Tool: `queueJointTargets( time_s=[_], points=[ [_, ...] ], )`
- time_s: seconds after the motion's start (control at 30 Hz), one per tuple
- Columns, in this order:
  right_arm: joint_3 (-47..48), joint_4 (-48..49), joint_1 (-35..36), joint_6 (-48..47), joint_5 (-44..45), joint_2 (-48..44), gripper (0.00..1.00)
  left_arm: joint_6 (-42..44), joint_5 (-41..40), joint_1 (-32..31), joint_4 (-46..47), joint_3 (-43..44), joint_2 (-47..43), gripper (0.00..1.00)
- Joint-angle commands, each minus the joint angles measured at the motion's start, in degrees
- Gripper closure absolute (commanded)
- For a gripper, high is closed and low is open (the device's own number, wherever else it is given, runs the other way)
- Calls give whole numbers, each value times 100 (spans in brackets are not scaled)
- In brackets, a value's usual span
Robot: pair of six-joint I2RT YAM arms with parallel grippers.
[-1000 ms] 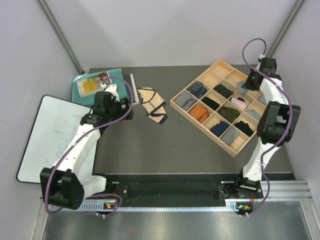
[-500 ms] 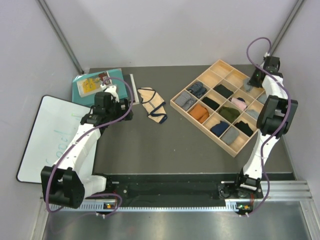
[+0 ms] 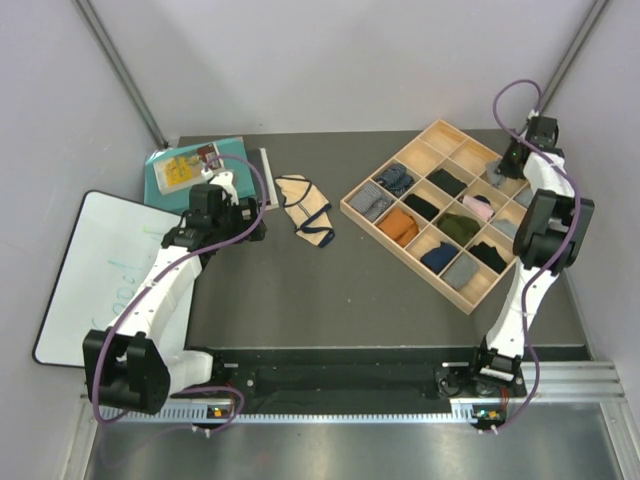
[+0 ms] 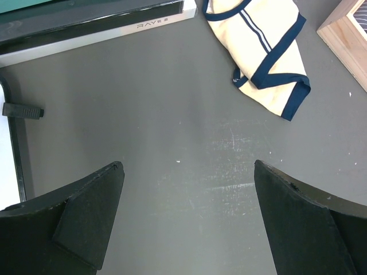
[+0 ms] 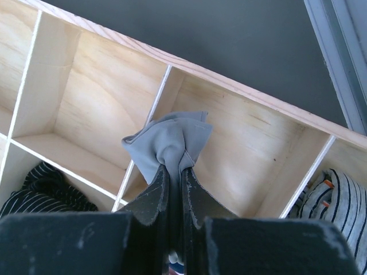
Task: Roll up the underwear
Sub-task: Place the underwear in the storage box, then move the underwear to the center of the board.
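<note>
The beige underwear (image 3: 305, 208) with dark navy edging lies crumpled on the dark table, also in the left wrist view (image 4: 264, 51). My left gripper (image 3: 252, 218) hovers left of it, open and empty (image 4: 188, 166). My right gripper (image 3: 510, 160) is over the far right corner of the wooden organizer (image 3: 455, 290). It is shut (image 5: 172, 169) on the bunched light-grey underwear (image 5: 169, 140), held above a divider between two bare compartments.
The organizer's rim (image 5: 252, 91) runs across the right wrist view. Rolled socks fill many cells, such as orange (image 3: 398, 225) and grey-striped (image 5: 338, 195). A whiteboard (image 3: 90, 270) and a green book (image 3: 185, 170) lie at left, beside a silver bar (image 4: 114, 28).
My right gripper has moved toward the far right corner of the organizer with the grey underwear in it. The left arm and the beige underwear have not moved.
</note>
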Motion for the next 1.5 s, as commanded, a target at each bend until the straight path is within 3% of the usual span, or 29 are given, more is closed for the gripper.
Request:
queueJointTargets(
  time_s=[0.0, 0.43, 0.53, 0.57, 0.67, 1.1, 1.27, 1.47],
  points=[
    [262, 100, 67, -2, 380, 257, 100, 86, 89, 34, 182, -35, -28, 1],
    [824, -603, 58, -160, 740, 662, 100, 86, 98, 42, 182, -26, -72, 1],
    [658, -525, 58, -186, 723, 557, 87, 86, 115, 34, 182, -26, -81, 1],
    [614, -481, 58, -195, 706, 469, 77, 78, 116, 42, 182, -26, -81, 1],
    [473, -445, 49, -151, 644, 380, 61, 78, 142, 42, 191, -26, -90, 1],
    [-949, 1030, 49, 622, 240, -559, 16, 42, 256, 34, 200, -61, -222, 1],
    [-1468, 1575, 49, 789, 108, -1007, 9, 34, 300, 42, 217, -79, -283, 1],
    [-2101, 2200, 84, 877, -366, -1552, 9, 7, 335, 42, 226, -79, -327, 1]
  ],
)
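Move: The right hand still holds the rolled underwear just above the storage box's far side. The empty cell for it has its middle about 2 cm ahead, 3 cm to the right and 6 cm below. Roughly level with that cell in height, the pink bundle lies 6 cm back and 4 cm left of the hand, the striped grey bundle 5 cm back and 11 cm right, and the black striped bundle level with it, 12 cm left. From the left hand that cell is some 18 cm ahead, 65 cm right and 14 cm down. The right hand lowers the pinched underwear some 4 cm into the empty cell, easing slightly right while the fingers tip about 5 degrees further down, and then opens from shut to nearly full, dipping another centimetre partway through. With the underwear let go, the hand rises about 4 cm out of the cell, drifting a couple of centimetres back and about 3 cm left towards the pink bundle's side as the wrist tilts back up some 10 degrees. ##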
